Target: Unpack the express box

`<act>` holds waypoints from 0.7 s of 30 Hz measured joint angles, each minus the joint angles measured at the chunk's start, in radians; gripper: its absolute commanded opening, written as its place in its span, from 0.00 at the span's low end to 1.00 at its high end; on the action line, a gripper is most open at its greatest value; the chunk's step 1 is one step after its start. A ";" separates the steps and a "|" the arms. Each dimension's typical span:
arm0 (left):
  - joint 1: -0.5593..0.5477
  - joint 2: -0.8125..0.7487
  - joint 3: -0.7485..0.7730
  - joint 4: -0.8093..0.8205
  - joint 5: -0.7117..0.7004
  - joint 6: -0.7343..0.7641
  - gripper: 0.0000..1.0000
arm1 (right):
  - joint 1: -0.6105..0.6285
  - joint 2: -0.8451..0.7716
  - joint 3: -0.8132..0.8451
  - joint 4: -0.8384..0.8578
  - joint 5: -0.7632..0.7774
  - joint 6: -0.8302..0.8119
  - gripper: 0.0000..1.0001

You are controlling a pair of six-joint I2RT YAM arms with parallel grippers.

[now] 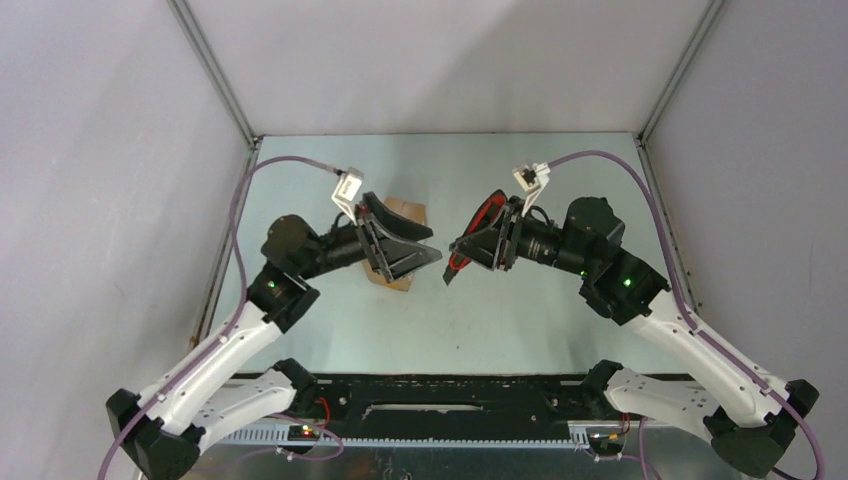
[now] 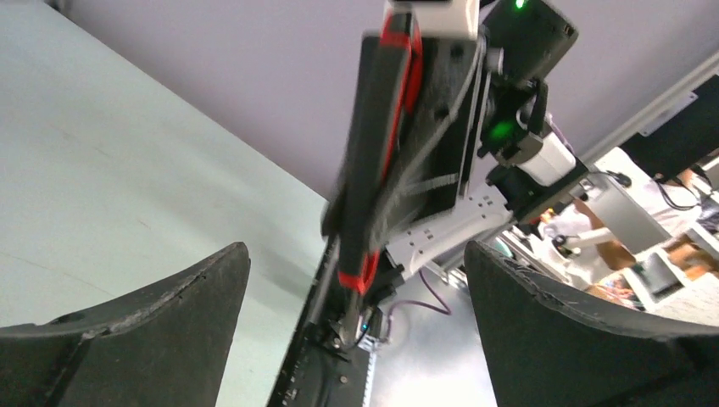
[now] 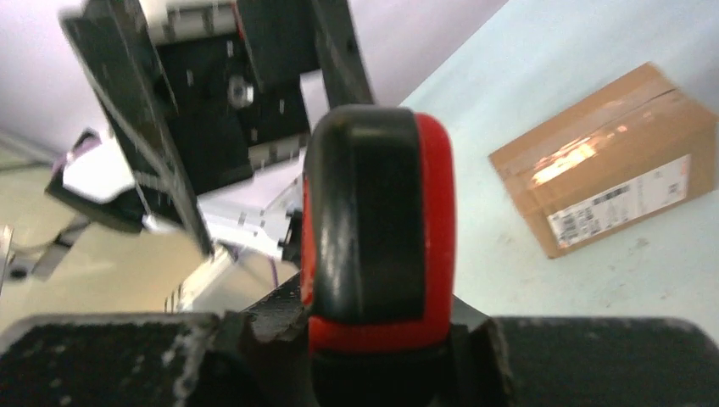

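Observation:
The express box [image 3: 606, 174] is a small brown carton with a white label, lying on the pale green table [image 1: 520, 320]. From above, only parts of the express box [image 1: 405, 213] show behind my left gripper [image 1: 428, 245]. That gripper is open, its black fingers [image 2: 169, 322] spread wide with nothing between them. A red-and-black utility knife [image 3: 373, 229] is held in my right gripper [image 3: 381, 339], which is shut on its handle. In the top view the knife [image 1: 487, 215] hangs just right of the left gripper's tips, above the table's middle. The left wrist view shows the knife [image 2: 381, 127] upright straight ahead.
Grey walls with metal corner posts [image 1: 215, 75] close the table on three sides. The black base rail [image 1: 450, 395] runs along the near edge. Purple cables [image 1: 290, 162] loop from both wrists.

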 measured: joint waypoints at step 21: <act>0.013 0.266 0.330 -0.182 0.217 0.127 0.71 | 0.077 0.032 0.000 -0.128 -0.301 -0.175 0.00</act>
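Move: The cutter, still in the right fingers, crosses about 7 cm to the right of the open left gripper, some 2 cm farther out and roughly level in height, blade end towards the bases. The box sits on the table about 15 cm ahead of the left hand, 8 cm to its left and some 31 cm below it. From the right hand the box is roughly 13 cm ahead, 14 cm left and 31 cm down. Draw the right gripper back about 7 cm and down 3 to 4 cm, turning it some 20 degrees counter-clockwise and keeping its grip on the cutter. Meanwhile lift the empty left gripper about 5 cm with a little forward, then sink half of that while easing 3 cm right towards the cutter's handle end, turning slightly clockwise and partly closing the fingers. ##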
